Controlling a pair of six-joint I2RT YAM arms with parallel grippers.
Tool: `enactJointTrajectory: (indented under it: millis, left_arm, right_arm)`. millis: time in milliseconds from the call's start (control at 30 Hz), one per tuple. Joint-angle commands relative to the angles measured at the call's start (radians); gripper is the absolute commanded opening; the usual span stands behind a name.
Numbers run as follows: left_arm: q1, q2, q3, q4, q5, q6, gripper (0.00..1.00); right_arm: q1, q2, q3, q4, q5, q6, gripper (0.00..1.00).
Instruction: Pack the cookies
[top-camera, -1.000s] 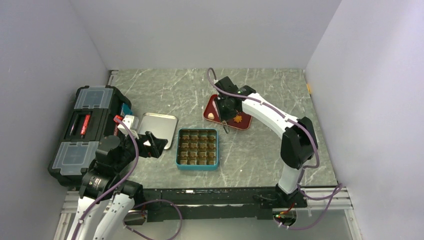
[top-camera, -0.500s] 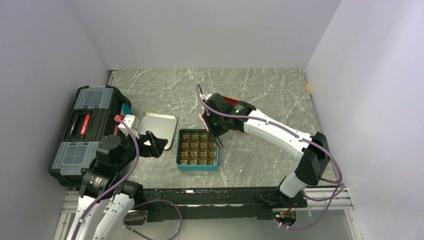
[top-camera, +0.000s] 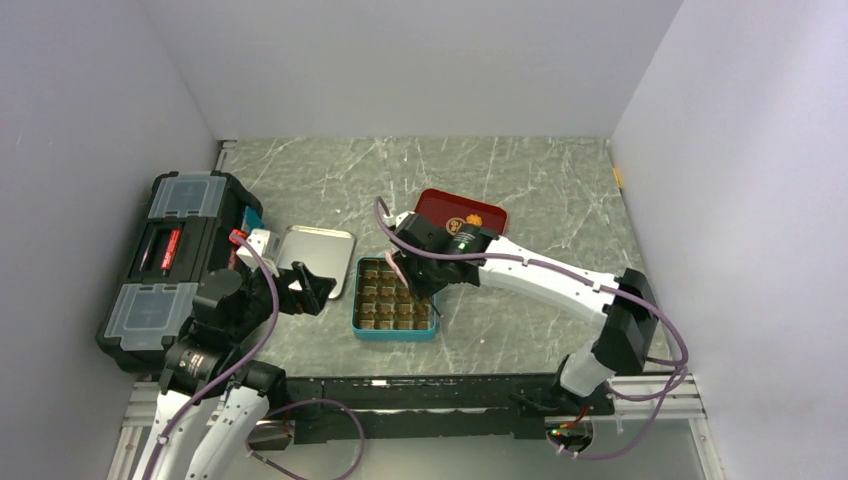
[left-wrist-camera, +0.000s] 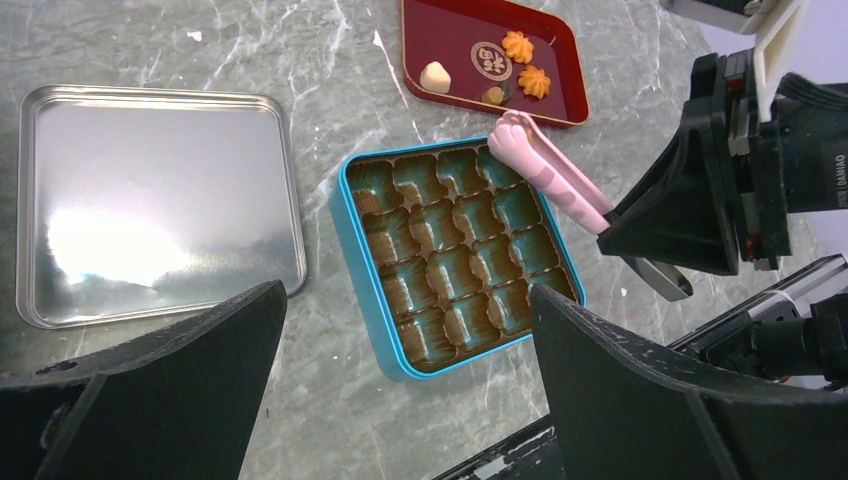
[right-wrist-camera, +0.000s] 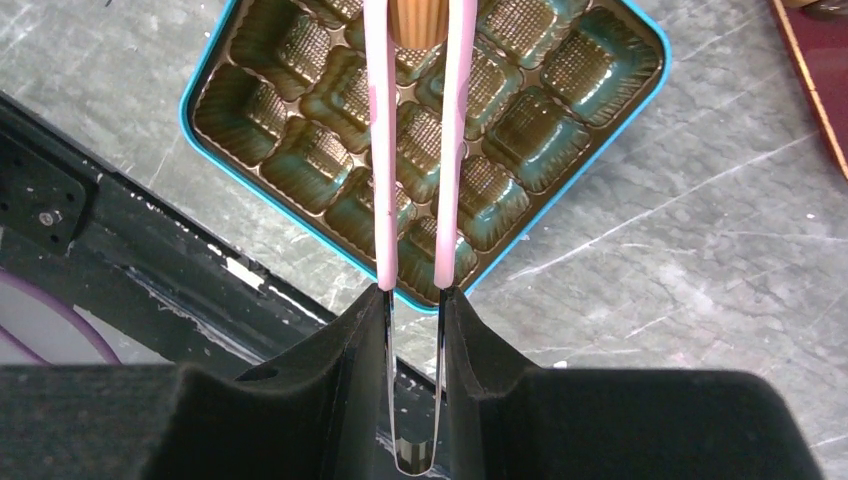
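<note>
My right gripper (right-wrist-camera: 415, 300) is shut on thin pink tongs (right-wrist-camera: 378, 150). The tongs pinch an orange ridged cookie (right-wrist-camera: 418, 22) at their tips, above the teal tin (right-wrist-camera: 580, 70) with its grid of brown compartments. In the left wrist view the red tray (left-wrist-camera: 450, 30) beyond the tin (left-wrist-camera: 345, 215) holds two orange flower cookies (left-wrist-camera: 517, 45) (left-wrist-camera: 534, 81), a cream lump (left-wrist-camera: 435, 77), a small brown piece (left-wrist-camera: 495, 94) and a round dark one (left-wrist-camera: 490, 57). My left gripper (left-wrist-camera: 410, 400) hangs open and holds nothing, just left of the tin.
The tin's silver lid (left-wrist-camera: 150, 200) lies flat to the left of the tin. A black toolbox (top-camera: 175, 260) stands at the table's left edge. Grey walls close in the table on three sides.
My right arm has swung from over the red tray toward the front left. It now holds the tongs and the cookie above the teal tin. The left arm has not moved.
</note>
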Motion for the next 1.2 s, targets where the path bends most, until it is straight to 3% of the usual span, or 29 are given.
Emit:
enactJointTrajectory:
  millis: [0,700,1167]
  left_arm:
    - [-0.002,-0.002,0.015,0.034,-0.006,0.003,0.99]
    - [-0.003,-0.005,0.017,0.034,-0.001,0.004,0.99]
    - [-0.003,-0.002,0.017,0.035,0.002,0.006,0.99]
  right_arm:
    - [0.013,0.035,0.015,0.036,0.031,0.026,0.17]
    - [0.02,0.209,0.075,0.096,0.025,0.012,0.17]
    - [0.02,0.225,0.072,0.101,0.033,0.012,0.24]
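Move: The far-row compartment second from the left in the teal box lies about 9 cm ahead of the right hand, 8 cm to its left and 11 cm below. The red tray's middle stands some 24 cm ahead and 8 cm right of this hand; the silver tray's is roughly 15 cm ahead and 25 cm left. From the idle left hand, that compartment is about 14 cm ahead, 12 cm right and 19 cm below. The right hand lowers the tweezer-held cookie about 7 cm, easing left, towards the compartment, grip kept. ##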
